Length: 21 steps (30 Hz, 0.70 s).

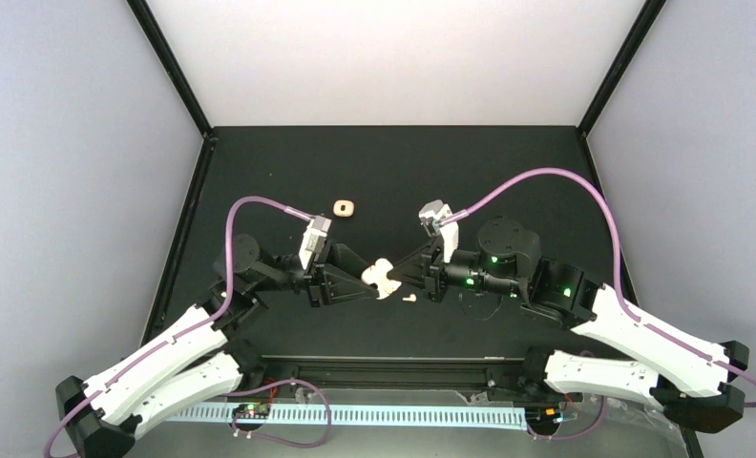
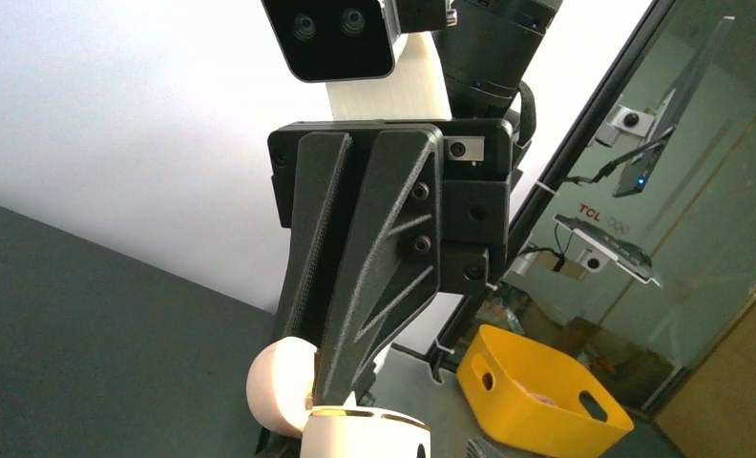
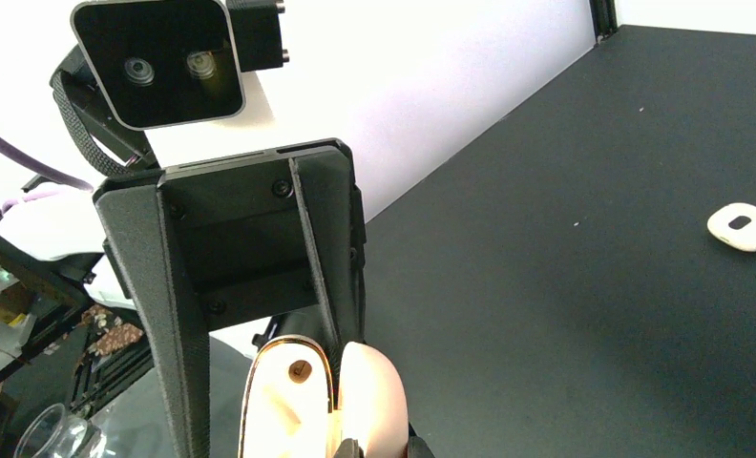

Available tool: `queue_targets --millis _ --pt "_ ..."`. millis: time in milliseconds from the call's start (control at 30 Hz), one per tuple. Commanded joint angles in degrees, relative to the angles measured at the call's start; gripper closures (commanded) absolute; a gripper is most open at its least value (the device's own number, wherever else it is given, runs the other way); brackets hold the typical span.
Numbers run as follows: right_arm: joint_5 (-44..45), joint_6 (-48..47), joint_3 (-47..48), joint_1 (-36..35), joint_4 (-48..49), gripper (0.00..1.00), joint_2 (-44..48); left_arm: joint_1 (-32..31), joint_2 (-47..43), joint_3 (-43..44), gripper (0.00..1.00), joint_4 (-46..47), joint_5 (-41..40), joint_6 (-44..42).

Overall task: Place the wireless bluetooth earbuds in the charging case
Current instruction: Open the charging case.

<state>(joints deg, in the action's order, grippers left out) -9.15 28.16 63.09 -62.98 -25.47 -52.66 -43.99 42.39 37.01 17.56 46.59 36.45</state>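
Note:
The cream charging case point(image 1: 385, 278) hangs open in mid-air between my two grippers, above the middle of the black table point(image 1: 393, 172). In the right wrist view its base point(image 3: 283, 410) shows a round socket, and its domed lid point(image 3: 379, 396) stands beside it. My right gripper point(image 3: 382, 448) is shut on the lid, one fingertip on each side. My left gripper point(image 1: 372, 279) stands open around the base, with a gap beside one of its fingers point(image 3: 178, 334). One white earbud point(image 1: 409, 298) lies on the table just below the case. I cannot tell whether any earbud sits inside.
A second cream case point(image 1: 344, 207) lies shut on the table behind the grippers, also seen in the right wrist view point(image 3: 745, 226). A yellow bin point(image 2: 536, 391) stands outside the enclosure. Black frame posts point(image 1: 169, 67) edge the table.

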Motion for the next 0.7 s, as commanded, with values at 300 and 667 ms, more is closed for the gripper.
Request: queue_targets --millis 300,667 --pt "2.0 -5.8 4.5 0.1 -5.9 0.99 0.8 -0.2 -0.9 -0.2 0.15 -2.7 -1.9 -3.5" --pt "4.6 -24.7 12.8 0.0 -23.9 0.99 -2.3 -0.1 -0.4 2.3 0.01 -8.1 -0.6 -14.5"
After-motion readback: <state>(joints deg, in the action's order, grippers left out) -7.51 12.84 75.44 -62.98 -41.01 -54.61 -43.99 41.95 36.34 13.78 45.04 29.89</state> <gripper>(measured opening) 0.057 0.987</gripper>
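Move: The open charging case lies between the grippers: its middle is about 2 cm to the right of the left hand point, and some 2 cm to the left of the right one, level with both and neither ahead nor back. Far below, roughly 35 cm down on the table, an earbud lies about 6 cm ahead and 4 cm to the right of the right hand; the spare case sits some 28 cm ahead and 11 cm to its left. Keep the right fingers shut on the already open charging case while you spread the already loosened left fingers to full width, letting the left gripper sink about 1.5 cm. Then draw the right gripper up and to the right, out of the left jaws, roughly 3 cm in all, rolling its wrist some 15 degrees so its forward side rises. ##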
